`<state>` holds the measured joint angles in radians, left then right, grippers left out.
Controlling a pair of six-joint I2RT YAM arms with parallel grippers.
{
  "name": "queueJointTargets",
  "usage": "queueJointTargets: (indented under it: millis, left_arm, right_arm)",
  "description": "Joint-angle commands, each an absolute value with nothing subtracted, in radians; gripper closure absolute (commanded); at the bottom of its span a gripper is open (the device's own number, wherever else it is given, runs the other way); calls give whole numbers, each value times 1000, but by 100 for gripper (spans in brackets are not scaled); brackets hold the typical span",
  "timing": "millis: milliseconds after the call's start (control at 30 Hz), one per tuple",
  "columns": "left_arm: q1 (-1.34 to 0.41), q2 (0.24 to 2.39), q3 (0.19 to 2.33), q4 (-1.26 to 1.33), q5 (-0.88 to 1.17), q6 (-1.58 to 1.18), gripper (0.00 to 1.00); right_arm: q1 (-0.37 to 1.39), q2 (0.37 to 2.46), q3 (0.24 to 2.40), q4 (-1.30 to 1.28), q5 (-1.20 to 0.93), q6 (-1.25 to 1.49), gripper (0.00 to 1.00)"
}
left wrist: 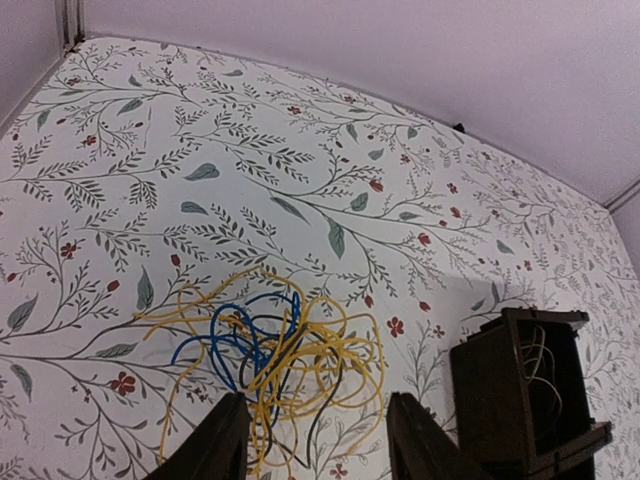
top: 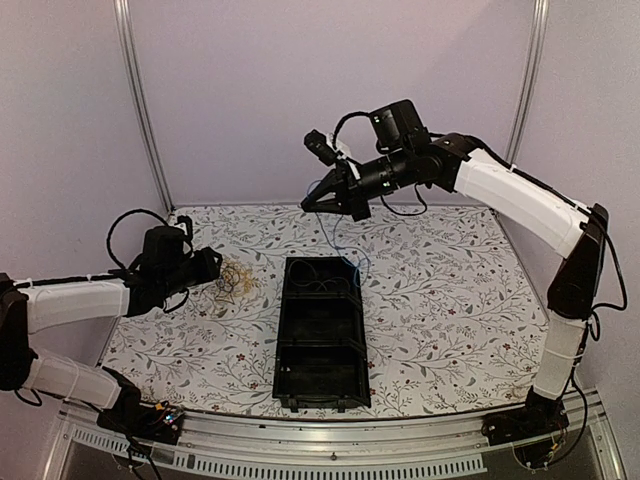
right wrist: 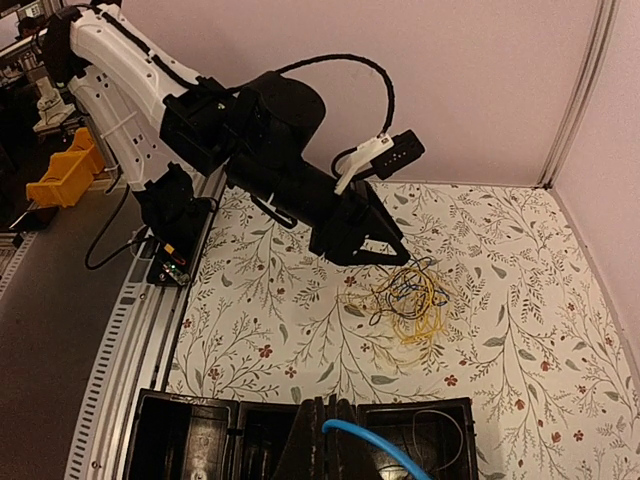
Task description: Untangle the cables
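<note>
A tangle of thin yellow, blue and dark cables point(top: 238, 280) lies on the flowered table, left of the black tray point(top: 322, 385). My left gripper point(top: 212, 265) is low beside it. In the left wrist view the gripper point(left wrist: 315, 440) is open, its fingers point(left wrist: 215, 445) apart on either side of the near edge of the tangle point(left wrist: 270, 360). My right gripper point(top: 306, 205) is high over the tray's far end, shut on a blue cable point(top: 331, 235) that hangs down towards the far compartment. In the right wrist view the shut gripper point(right wrist: 337, 420) holds the blue cable point(right wrist: 395, 452).
The tray point(right wrist: 200, 440) has three compartments in a row; a thin wire point(right wrist: 440, 430) lies in the far one. The tray's corner point(left wrist: 520, 390) stands right of my left gripper. Walls close the table at the back and sides.
</note>
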<state>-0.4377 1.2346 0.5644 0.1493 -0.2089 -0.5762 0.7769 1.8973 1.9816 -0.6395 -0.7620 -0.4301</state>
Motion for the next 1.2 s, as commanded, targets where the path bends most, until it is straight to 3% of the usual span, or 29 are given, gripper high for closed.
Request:
queueJointTargets:
  millis: [0,833,1167]
  left_arm:
    - [-438,1220,579,130,-235,-573,50]
    - [-414,1196,519,132,-244,-582,49]
    - [-407,1196,509,139,-239,-582,49]
  right_arm:
    - [789,1858,1934,-637,-812,-417,100]
    - [885,1937,1826,-593,-861,-387,100]
    - [886,1978,1687,-488,-890,-339,100]
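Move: The black bin's middle compartment lies almost straight below the right gripper, which already holds the blue cable: about 30 cm down and 2 cm to the right. The far compartment with the pale cable sits some 14 cm farther out than the middle one, the near compartment about 14 cm nearer; the cable tangle lies roughly 14 cm ahead and 19 cm left of the right gripper. From the left gripper the middle compartment is about 8 cm back, 24 cm right and 10 cm lower. Lower the right gripper about 10 cm towards the bin's middle compartment, keeping the fingers shut on the blue cable: first draw back some 6 cm with a slight drift left, sinking gently, then go nearly straight down. Let the wrist roll and turn a little counter-clockwise as the fingertips dip. Keep the left gripper half open by the tangle, easing it a couple of centimetres left. ##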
